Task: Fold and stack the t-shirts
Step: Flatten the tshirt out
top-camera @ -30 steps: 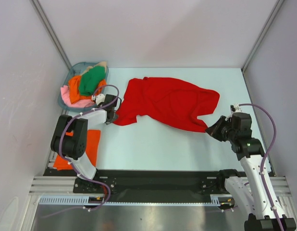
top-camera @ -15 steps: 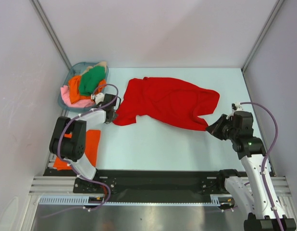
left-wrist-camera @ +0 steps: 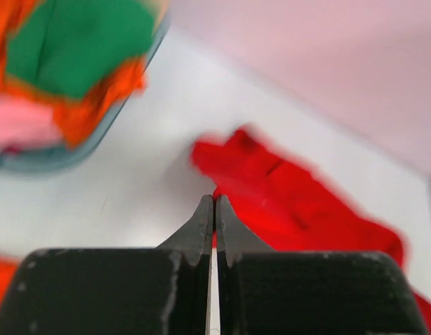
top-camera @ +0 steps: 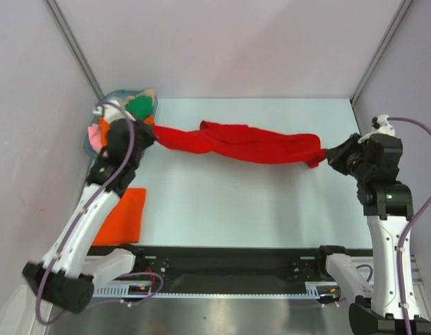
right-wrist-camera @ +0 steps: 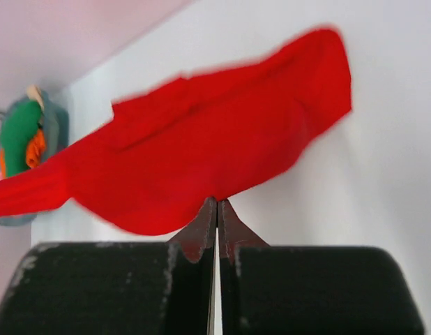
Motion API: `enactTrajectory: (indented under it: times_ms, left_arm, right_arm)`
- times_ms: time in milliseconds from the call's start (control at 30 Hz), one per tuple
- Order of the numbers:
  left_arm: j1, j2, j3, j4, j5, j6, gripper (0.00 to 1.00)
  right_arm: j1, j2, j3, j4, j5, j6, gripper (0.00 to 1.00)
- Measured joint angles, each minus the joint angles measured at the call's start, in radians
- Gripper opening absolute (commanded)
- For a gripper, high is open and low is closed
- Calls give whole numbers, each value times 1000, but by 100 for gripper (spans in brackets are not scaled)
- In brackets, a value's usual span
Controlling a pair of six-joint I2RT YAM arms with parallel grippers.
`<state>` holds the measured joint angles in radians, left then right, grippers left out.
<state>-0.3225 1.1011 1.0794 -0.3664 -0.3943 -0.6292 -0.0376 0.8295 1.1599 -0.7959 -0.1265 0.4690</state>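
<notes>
The bright red t-shirt (top-camera: 240, 142) hangs stretched in a band above the table between both arms. My left gripper (top-camera: 150, 134) is shut on its left end, raised beside the basket; in the left wrist view the red t-shirt (left-wrist-camera: 285, 202) runs away from the closed fingertips (left-wrist-camera: 205, 216). My right gripper (top-camera: 330, 153) is shut on the right end, and the right wrist view shows the red t-shirt (right-wrist-camera: 194, 167) spreading out from its tips. A folded orange t-shirt (top-camera: 123, 216) lies flat at the near left. Green (top-camera: 139, 105), orange and pink t-shirts are heaped in the basket.
The blue-grey plastic basket (top-camera: 91, 145) stands at the far left against the side wall, right behind my left arm. Walls close in the table on the left, right and back.
The left gripper closed on the shirt's left edge, and both arms rose and drew apart. The red shirt went from lying spread on the table to hanging taut between them.
</notes>
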Motion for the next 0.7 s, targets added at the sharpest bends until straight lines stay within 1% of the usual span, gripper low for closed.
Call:
enactTrajectory:
  times_ms: [167,267,400,533,600,700]
  left_arm:
    - [-1,-221,119,99,111,127,0]
    - [-1,-288,235,121,182,180,0]
    - [-1,-314,443,147,256,221,0]
    - [-1,-304,673,137,306,234,1]
    - [-1,-279,807,120,328,239,0]
    - [-1,-237,986,95,355,247,0]
  right_arm:
    - [-6,13,212,-18,89,-39,0]
    - [-6,13,364,-18,138,-71,0]
    - [-6,17,581,16,185,-125,0]
    - [-5,5,747,69,216,-171,0]
    - [-3,-21,781,106,229,-192,0]
    - [18,-76,787,153,261,-219,0]
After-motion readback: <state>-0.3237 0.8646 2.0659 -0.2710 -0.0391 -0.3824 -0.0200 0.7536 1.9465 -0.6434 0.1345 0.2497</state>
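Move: Hanging between the two shut grippers, the red t-shirt already has its held corners some 26-28 cm above the table. Its middle lies about 10 cm ahead of the left hand, 30 cm to its right and 20 cm below; from the right hand, 20 cm ahead, 22 cm to its left and 22 cm below. The clothes bin is roughly 16 cm ahead, 17 cm left and 22 cm below the left hand; the folded orange t-shirt 14 cm back, 19 cm left and 26 cm below that hand. Sweeping fast upward and back towards the bases, both hands keep their pinch on the red t-shirt's corners and haul it off the table: the left rises about 46 cm while drawing back 30, the right rises less and draws back about half as far. They spread slightly apart, and both wrists tip up until the fingers point above level, the left steeply. ##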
